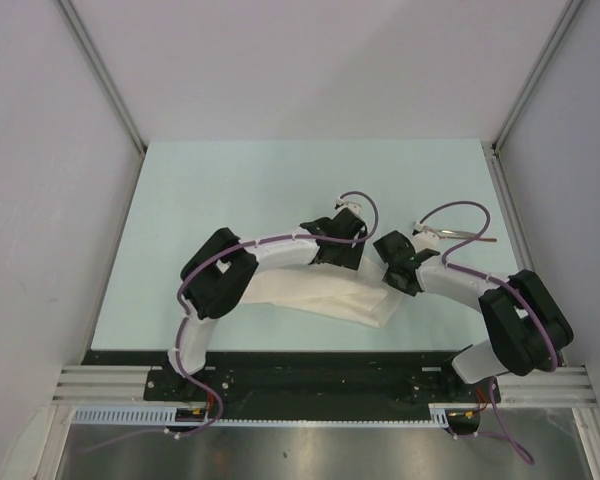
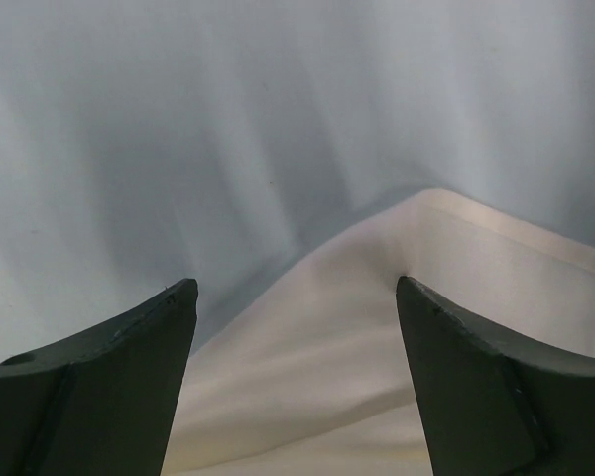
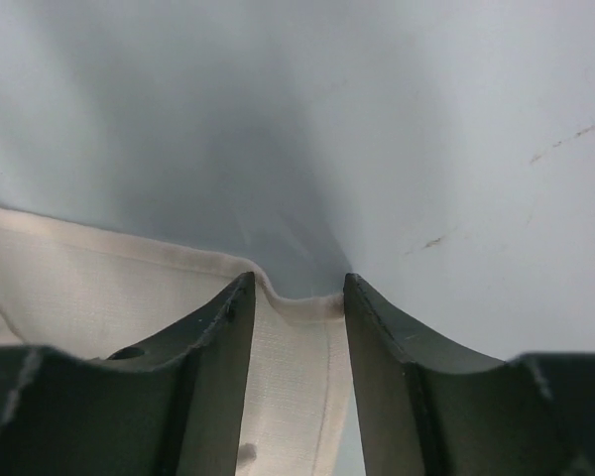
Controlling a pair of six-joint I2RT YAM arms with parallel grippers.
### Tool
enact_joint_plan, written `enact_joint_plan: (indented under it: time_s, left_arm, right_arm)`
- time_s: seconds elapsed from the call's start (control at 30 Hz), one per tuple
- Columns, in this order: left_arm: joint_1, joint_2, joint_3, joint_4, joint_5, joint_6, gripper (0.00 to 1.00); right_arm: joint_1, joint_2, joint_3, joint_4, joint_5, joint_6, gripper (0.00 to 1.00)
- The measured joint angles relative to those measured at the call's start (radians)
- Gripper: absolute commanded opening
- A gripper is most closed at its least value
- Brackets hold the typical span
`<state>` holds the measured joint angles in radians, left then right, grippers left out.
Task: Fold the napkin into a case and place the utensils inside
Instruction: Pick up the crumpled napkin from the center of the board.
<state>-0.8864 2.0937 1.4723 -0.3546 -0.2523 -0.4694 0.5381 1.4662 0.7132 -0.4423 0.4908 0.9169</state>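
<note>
The white napkin (image 1: 320,292) lies folded and rumpled on the table near the arms' bases. My left gripper (image 1: 337,255) hovers over its far edge. In the left wrist view that gripper (image 2: 296,288) stands wide open, with a cream corner of the napkin (image 2: 307,377) under the gap and nothing gripped. My right gripper (image 1: 398,275) is at the napkin's right end. In the right wrist view its jaws (image 3: 295,283) straddle a hemmed corner of the napkin (image 3: 288,377), half closed with a gap still showing. The spoon (image 1: 472,237) lies to the far right, partly behind a purple cable.
The pale green table (image 1: 230,200) is walled by white panels on three sides, with metal posts at the back corners. Purple cables (image 1: 460,215) loop above both wrists. A black mounting rail (image 1: 320,375) runs along the near edge.
</note>
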Motion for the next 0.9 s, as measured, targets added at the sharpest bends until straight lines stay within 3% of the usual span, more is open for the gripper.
enact_joint_plan:
  time_s: [0.33, 0.43, 0.47, 0.53, 0.57, 0.67, 0.73, 0.9]
  left_arm:
    - [-0.008, -0.016, -0.008, 0.005, 0.081, -0.040, 0.87]
    - [-0.008, -0.007, 0.020, -0.029, 0.103, -0.056, 0.71]
    - [-0.007, 0.007, 0.049, -0.053, 0.103, -0.064, 0.57]
    - [-0.003, 0.033, 0.096, -0.078, 0.097, -0.077, 0.41]
    - [0.000, 0.039, 0.107, -0.084, 0.088, -0.076, 0.27]
    - [0.010, 0.038, 0.108, -0.105, 0.067, -0.059, 0.09]
    - [0.022, 0.026, 0.108, -0.126, 0.063, -0.030, 0.01]
    - [0.050, -0.137, 0.108, -0.159, 0.064, 0.084, 0.00]
  right_arm:
    - [0.036, 0.009, -0.007, 0.063, 0.012, 0.023, 0.00]
    - [0.036, 0.000, -0.012, 0.067, 0.005, 0.018, 0.00]
    - [0.036, -0.010, -0.016, 0.066, -0.010, 0.014, 0.00]
    - [0.036, -0.036, -0.026, 0.064, -0.039, -0.007, 0.00]
    - [0.036, -0.059, -0.031, 0.063, -0.054, -0.023, 0.00]
    - [0.035, -0.174, -0.034, 0.060, -0.089, -0.093, 0.00]
    - [0.029, -0.276, -0.025, 0.059, -0.103, -0.168, 0.00]
    - [-0.041, -0.414, 0.093, 0.051, -0.150, -0.362, 0.00]
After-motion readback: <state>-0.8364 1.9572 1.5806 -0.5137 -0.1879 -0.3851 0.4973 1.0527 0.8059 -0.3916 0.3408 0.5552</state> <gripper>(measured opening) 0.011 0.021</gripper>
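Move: Both open hands straddle the rumpled napkin's far side at table level. The right hand has its far right corner practically between the fingertips, about 1 cm below; the utensils' middle lies roughly 11 cm ahead and 13 cm to the right. The left hand's spot on the far edge is about 1 cm to its right and 1 cm below, with the napkin's middle some 8 cm left and 5 cm back. Right, then left fingers pinch the napkin's far side; right lifts about 15 cm, left about 8 cm. ##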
